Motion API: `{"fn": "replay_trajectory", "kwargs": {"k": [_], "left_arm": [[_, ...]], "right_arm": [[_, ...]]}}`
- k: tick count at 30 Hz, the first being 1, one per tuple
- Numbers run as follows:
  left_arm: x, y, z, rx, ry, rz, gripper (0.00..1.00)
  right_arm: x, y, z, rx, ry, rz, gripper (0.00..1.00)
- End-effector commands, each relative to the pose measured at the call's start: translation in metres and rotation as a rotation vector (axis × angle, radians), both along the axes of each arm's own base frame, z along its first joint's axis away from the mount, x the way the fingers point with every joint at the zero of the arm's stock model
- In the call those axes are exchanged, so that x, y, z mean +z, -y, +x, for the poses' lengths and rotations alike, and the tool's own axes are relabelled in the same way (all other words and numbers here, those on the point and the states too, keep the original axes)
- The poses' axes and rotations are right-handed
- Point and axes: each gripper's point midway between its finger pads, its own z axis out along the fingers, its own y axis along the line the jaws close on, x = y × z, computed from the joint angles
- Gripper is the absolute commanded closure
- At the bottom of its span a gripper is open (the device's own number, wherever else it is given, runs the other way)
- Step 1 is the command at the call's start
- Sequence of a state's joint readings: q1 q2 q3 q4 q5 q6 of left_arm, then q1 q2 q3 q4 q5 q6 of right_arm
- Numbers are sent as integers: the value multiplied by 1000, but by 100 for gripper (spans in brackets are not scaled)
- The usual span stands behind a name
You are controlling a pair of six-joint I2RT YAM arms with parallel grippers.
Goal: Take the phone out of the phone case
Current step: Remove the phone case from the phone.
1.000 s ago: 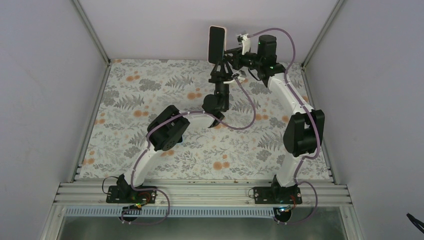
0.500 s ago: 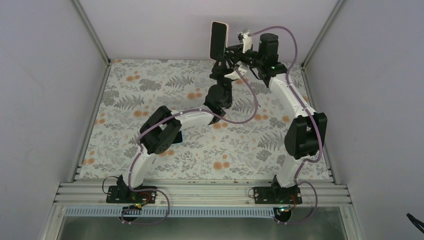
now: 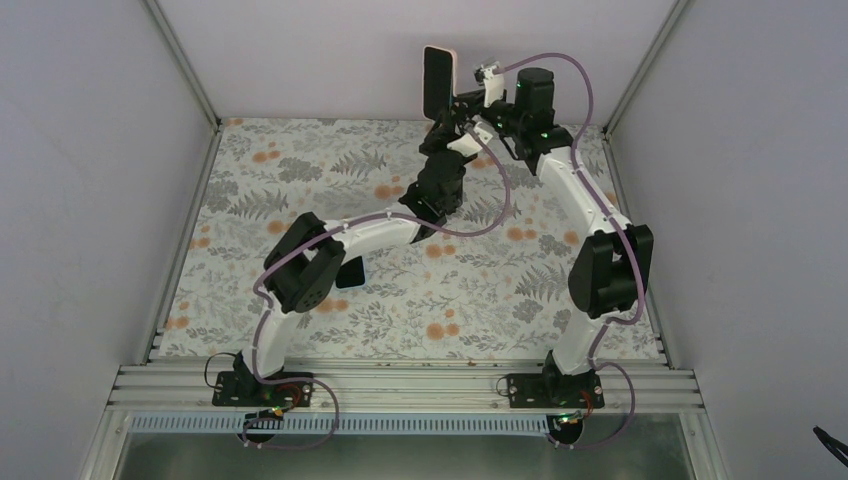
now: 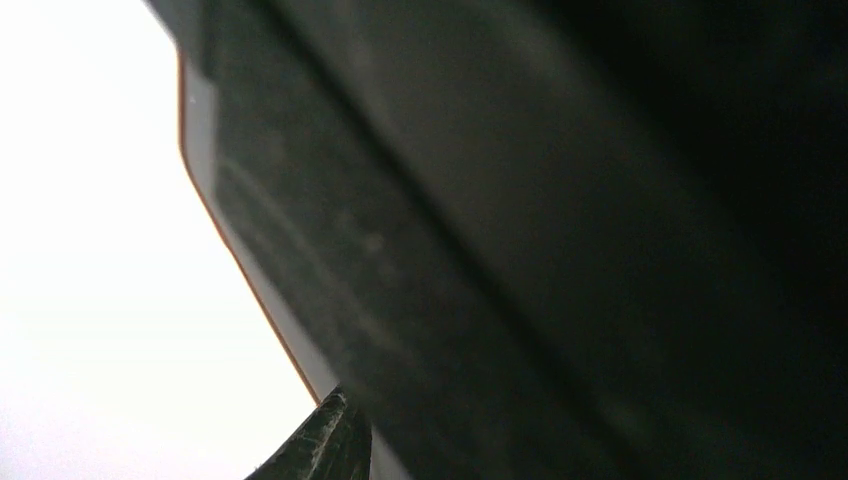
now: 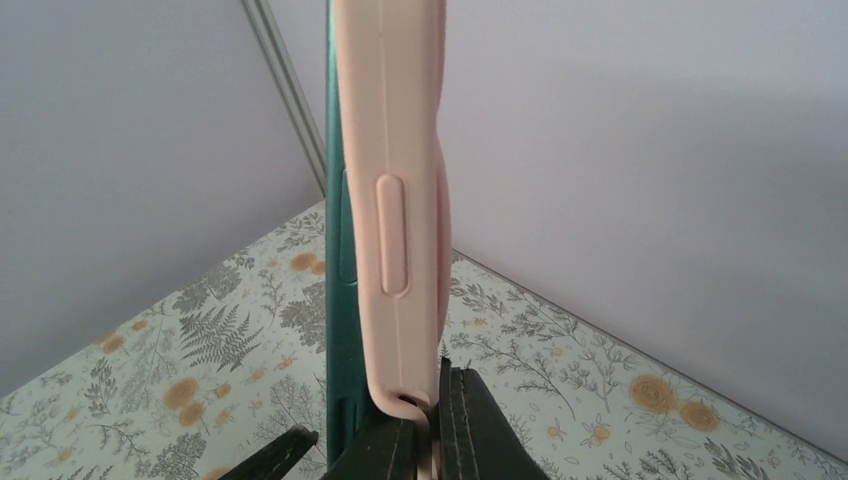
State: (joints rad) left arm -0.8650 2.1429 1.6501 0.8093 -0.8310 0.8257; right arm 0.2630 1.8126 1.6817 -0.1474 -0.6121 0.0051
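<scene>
The phone point(image 3: 436, 82) is held upright in the air near the back wall, with its dark face toward the camera. The pink phone case point(image 3: 453, 56) shows as a thin rim behind it. In the right wrist view the teal phone point(image 5: 334, 330) stands out along the front of the case point(image 5: 390, 150). My right gripper point(image 5: 432, 425) is shut on the case's bottom lip. My left gripper point(image 3: 441, 128) reaches up from below, closed on the phone's lower end. One of its fingers point(image 4: 325, 445) lies against the dark phone point(image 4: 500, 250), and the other is hidden.
The floral tablecloth point(image 3: 300, 180) covers the table below. Grey walls and metal corner posts point(image 3: 185, 70) enclose the space. The back wall is just behind the raised phone. Purple cables point(image 3: 495, 215) loop from both wrists.
The left arm's elbow has swung left and toward the near edge. The phone and both grippers have shifted slightly right and up. Both grips are unchanged.
</scene>
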Motion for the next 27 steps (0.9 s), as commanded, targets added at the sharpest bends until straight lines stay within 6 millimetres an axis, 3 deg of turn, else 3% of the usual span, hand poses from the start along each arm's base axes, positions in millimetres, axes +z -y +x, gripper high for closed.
{"fn": "replay_trajectory", "kwargs": {"k": [1, 5, 10, 16, 27], "left_arm": [[51, -113, 33, 216, 21, -260, 68], [47, -126, 42, 242, 6, -264, 75], [49, -138, 48, 257, 8, -262, 97], [61, -152, 36, 272, 76, -217, 98], [53, -173, 29, 229, 49, -189, 98]], "right_arm": [[-2, -30, -53, 191, -68, -13, 96], [7, -31, -55, 205, -60, -5, 96], [7, -31, -56, 203, -58, -10, 96], [-10, -22, -46, 153, -78, -47, 96], [-25, 2, -25, -22, -48, -160, 96]]}}
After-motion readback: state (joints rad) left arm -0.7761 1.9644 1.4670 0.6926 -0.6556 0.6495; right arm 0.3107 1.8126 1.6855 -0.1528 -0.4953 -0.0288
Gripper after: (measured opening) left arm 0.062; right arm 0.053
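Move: The phone, standing upright in its loosened case, has its middle about 7 cm above the left hand, some 2 cm ahead and 1 cm to its left; the case's middle is about 7 cm above, 3 cm ahead and straight in line sideways. The right gripper's tips are roughly 3 cm to the left hand's right and 2 cm ahead. From the right hand, the phone's middle lies about 4 cm left, 6 cm up and level with it fore and aft. Edging forward about 1 cm, the left hand shuts its open fingers on the phone's lower end, then draws it some 3 cm to the left, away from the case corner. The right hand stays nearly in place and keeps that lower corner of the case pinched, holding against the pull. ##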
